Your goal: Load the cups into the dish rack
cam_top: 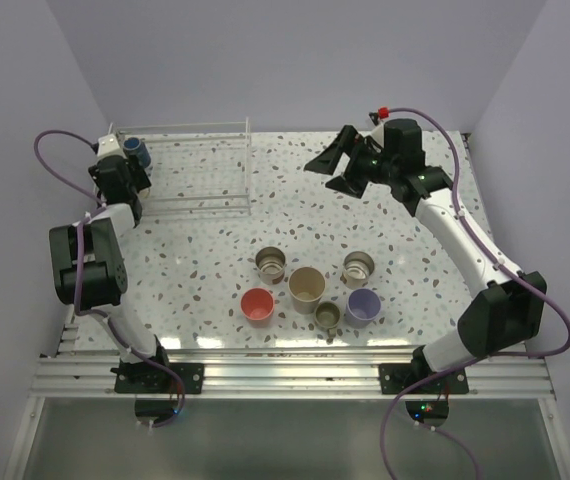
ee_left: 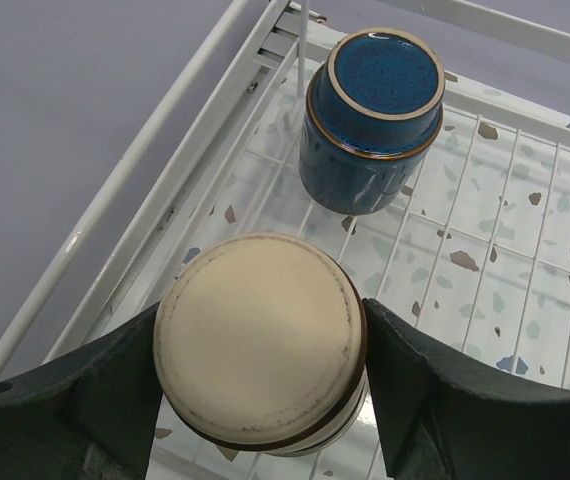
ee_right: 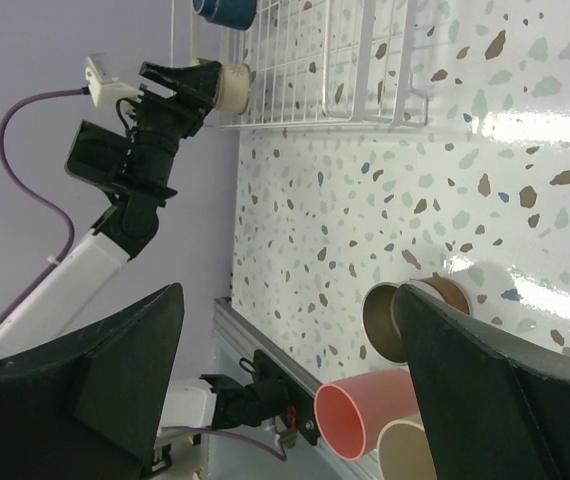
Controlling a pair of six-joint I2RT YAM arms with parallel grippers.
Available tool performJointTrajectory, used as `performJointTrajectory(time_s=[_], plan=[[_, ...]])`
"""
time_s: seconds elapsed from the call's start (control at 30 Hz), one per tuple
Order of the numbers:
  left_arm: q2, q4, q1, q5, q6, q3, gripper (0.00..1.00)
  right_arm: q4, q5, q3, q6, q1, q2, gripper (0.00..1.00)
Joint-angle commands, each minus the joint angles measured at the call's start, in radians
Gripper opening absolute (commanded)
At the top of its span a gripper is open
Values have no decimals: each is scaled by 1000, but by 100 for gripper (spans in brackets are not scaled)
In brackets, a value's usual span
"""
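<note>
The white wire dish rack (cam_top: 200,165) stands at the back left. Inside its left end my left gripper (ee_left: 260,350) is opening around an upside-down cream cup (ee_left: 260,340), one finger on each side. A dark blue cup (ee_left: 370,120) sits upside down on the rack floor just beyond it. Loose on the table are a brown cup (cam_top: 270,263), beige cup (cam_top: 306,287), red cup (cam_top: 257,304), grey-metallic cup (cam_top: 358,266), lavender cup (cam_top: 362,305) and olive cup (cam_top: 328,316). My right gripper (cam_top: 337,168) hangs open and empty above the table, right of the rack.
The rack's upright rails (ee_left: 165,130) run close along the left of the cream cup. In the right wrist view the red cup (ee_right: 365,415) and brown cup (ee_right: 395,320) lie near the table's metal front rail (ee_right: 265,350). Purple walls close in the table.
</note>
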Motion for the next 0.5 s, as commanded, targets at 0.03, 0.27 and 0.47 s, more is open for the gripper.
performJointTrajectory(time_s=[0.03,0.27,0.47], plan=[[-30,62,18,-3,-12,-17,78,-4,16,3,-27,-4,-16,90],[-64,36,29,26,-41,-24,100,-9,23,-23,-36,-2,-42,91],[-140,-5,27,49,-87,-23,100,-24,49,-22,-59,4,-46,91]])
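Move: The left hand still has the upturned tan cup between its fingers, the cup's middle right at the hand and about 2 cm lower, over the rack floor. The upturned blue cup stands roughly 12 cm ahead of the hand and 3 cm to its left; the rack's left rail is some 9 cm to the left, level with it. From the right hand the tan cup lies about 56 cm left, 12 cm ahead and 20 cm lower. The left fingers let go of the upturned tan cup, spreading from their grip to fully open on both sides of it, while the hand eases about half a centimetre down and back. It then rises nearly 2 cm off its low point, beginning to draw clear of the cup. The empty right hand, still open, sinks about 1.5 cm. ##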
